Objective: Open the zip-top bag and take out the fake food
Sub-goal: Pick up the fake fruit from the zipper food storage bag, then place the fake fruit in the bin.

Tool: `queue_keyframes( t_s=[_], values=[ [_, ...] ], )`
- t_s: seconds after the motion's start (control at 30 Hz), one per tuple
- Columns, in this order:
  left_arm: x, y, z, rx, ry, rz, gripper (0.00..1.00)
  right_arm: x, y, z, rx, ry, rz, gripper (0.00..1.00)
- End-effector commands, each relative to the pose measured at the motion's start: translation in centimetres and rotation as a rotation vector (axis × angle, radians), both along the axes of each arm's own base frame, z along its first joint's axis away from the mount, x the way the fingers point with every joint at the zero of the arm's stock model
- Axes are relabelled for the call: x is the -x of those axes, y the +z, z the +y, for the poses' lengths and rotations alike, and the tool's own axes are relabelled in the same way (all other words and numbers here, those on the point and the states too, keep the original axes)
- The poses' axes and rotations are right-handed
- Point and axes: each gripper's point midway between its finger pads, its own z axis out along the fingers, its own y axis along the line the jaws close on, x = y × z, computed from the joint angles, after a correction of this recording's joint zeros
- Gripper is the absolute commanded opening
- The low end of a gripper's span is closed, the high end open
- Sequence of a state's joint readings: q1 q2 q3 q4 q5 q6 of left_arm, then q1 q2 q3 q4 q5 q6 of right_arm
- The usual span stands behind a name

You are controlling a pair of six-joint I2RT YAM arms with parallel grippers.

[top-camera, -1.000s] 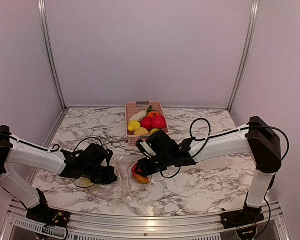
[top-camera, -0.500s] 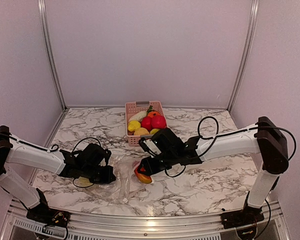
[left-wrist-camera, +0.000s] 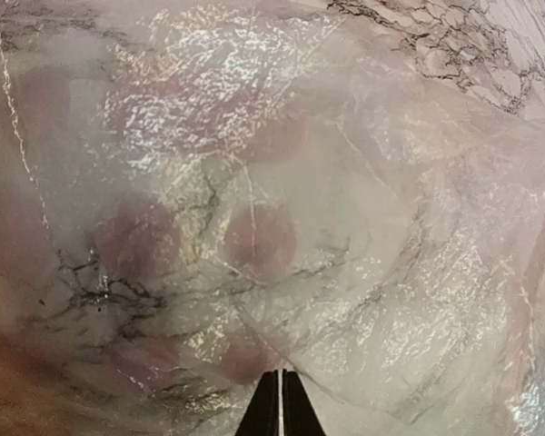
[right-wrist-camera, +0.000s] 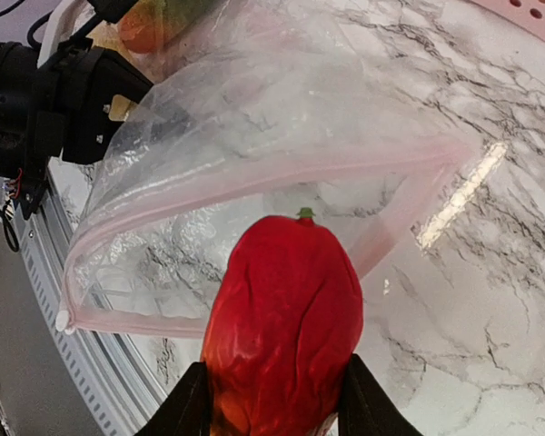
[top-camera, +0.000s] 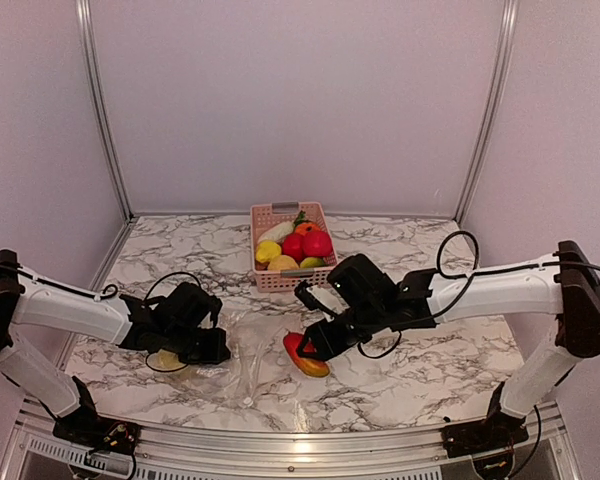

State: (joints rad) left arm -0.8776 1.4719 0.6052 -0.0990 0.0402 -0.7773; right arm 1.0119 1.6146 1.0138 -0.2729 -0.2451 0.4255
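Note:
The zip-top bag [top-camera: 242,362] lies crumpled and transparent on the marble near the front, its pink-edged mouth [right-wrist-camera: 254,177] gaping toward my right gripper. My left gripper [top-camera: 206,346] is shut on the bag's plastic; in the left wrist view the black fingertips [left-wrist-camera: 280,406] pinch the crinkled film [left-wrist-camera: 345,227]. My right gripper [top-camera: 321,343] is shut on a glossy red-and-orange fake fruit [right-wrist-camera: 286,313], held just outside the bag's mouth above the table. A yellowish piece [top-camera: 167,360] shows under the left gripper. More fake food [top-camera: 302,246] fills the pink basket.
The pink slotted basket [top-camera: 264,214] stands at the back centre of the marble table [top-camera: 420,360], just beyond the right gripper. Metal rails run along the front edge [top-camera: 300,445]. Cables loop off both wrists.
My right gripper has drawn the red fruit to the right and toward the front, out of the bag's mouth. The left gripper has stayed where it was, still shut on the bag.

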Motion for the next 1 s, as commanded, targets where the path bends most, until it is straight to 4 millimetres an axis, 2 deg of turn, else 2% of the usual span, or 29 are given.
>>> queue_keyframes(
  t_s=[0.0, 0.2, 0.37, 0.5, 0.6, 0.9, 0.97],
  values=[
    [-0.8, 1.3, -0.2, -0.011, 0.000, -0.023, 0.04, 0.7, 1.2, -2.5, 0.029, -0.011, 0.007, 0.38],
    [-1.4, 4.2, -0.5, 0.014, 0.005, -0.068, 0.04, -1.7, 4.9, -4.1, -0.051, -0.094, -0.025, 0.39],
    [-1.8, 6.2, -0.1, 0.029, 0.028, -0.109, 0.04, -5.5, 8.0, -2.9, -0.134, -0.120, -0.089, 0.40],
    [-1.8, 7.1, 0.9, 0.026, 0.054, -0.126, 0.04, -10.5, 9.9, -1.0, -0.203, -0.149, -0.144, 0.40],
    [-1.7, 7.9, 1.6, 0.030, 0.071, -0.139, 0.04, -15.2, 10.8, 0.6, -0.223, -0.186, -0.205, 0.40],
    [-1.4, 9.8, 3.0, 0.042, 0.105, -0.172, 0.05, -28.7, 9.7, 3.4, -0.307, -0.305, -0.260, 0.40],
    [-1.4, 10.0, 3.3, 0.035, 0.109, -0.171, 0.05, -30.5, 9.6, 3.8, -0.320, -0.316, -0.274, 0.40]
  ],
)
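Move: The right hand already grips the red-orange fruit just outside the bag; the basket's middle lies about 29 cm ahead, 4 cm left and 6 cm below it. The bag mouth is some 10 cm left, 4 cm ahead and 8 cm below; in the basket, the lemon sits about 27 cm ahead and 10 cm left, also 6 cm below. From the left hand, low on the bag, the basket is roughly 27 cm ahead and 15 cm right, and the bagged yellow fruit 13 cm left and 1 cm back, both about level in height. Keeping its grip on the red-orange fruit, the right hand first swings about 4 cm right, clear of the bag mouth, while starting to rise, then sweeps some 26 cm forward and back to the left, ending about 8 cm higher over the left part of the basket, with the wrist turning clockwise and tipping up around 15 degrees. Meanwhile the left hand, fingers still shut, lifts off the bag film and rises about 9 cm, drifting a little left in the latter half and tipping up slightly. ##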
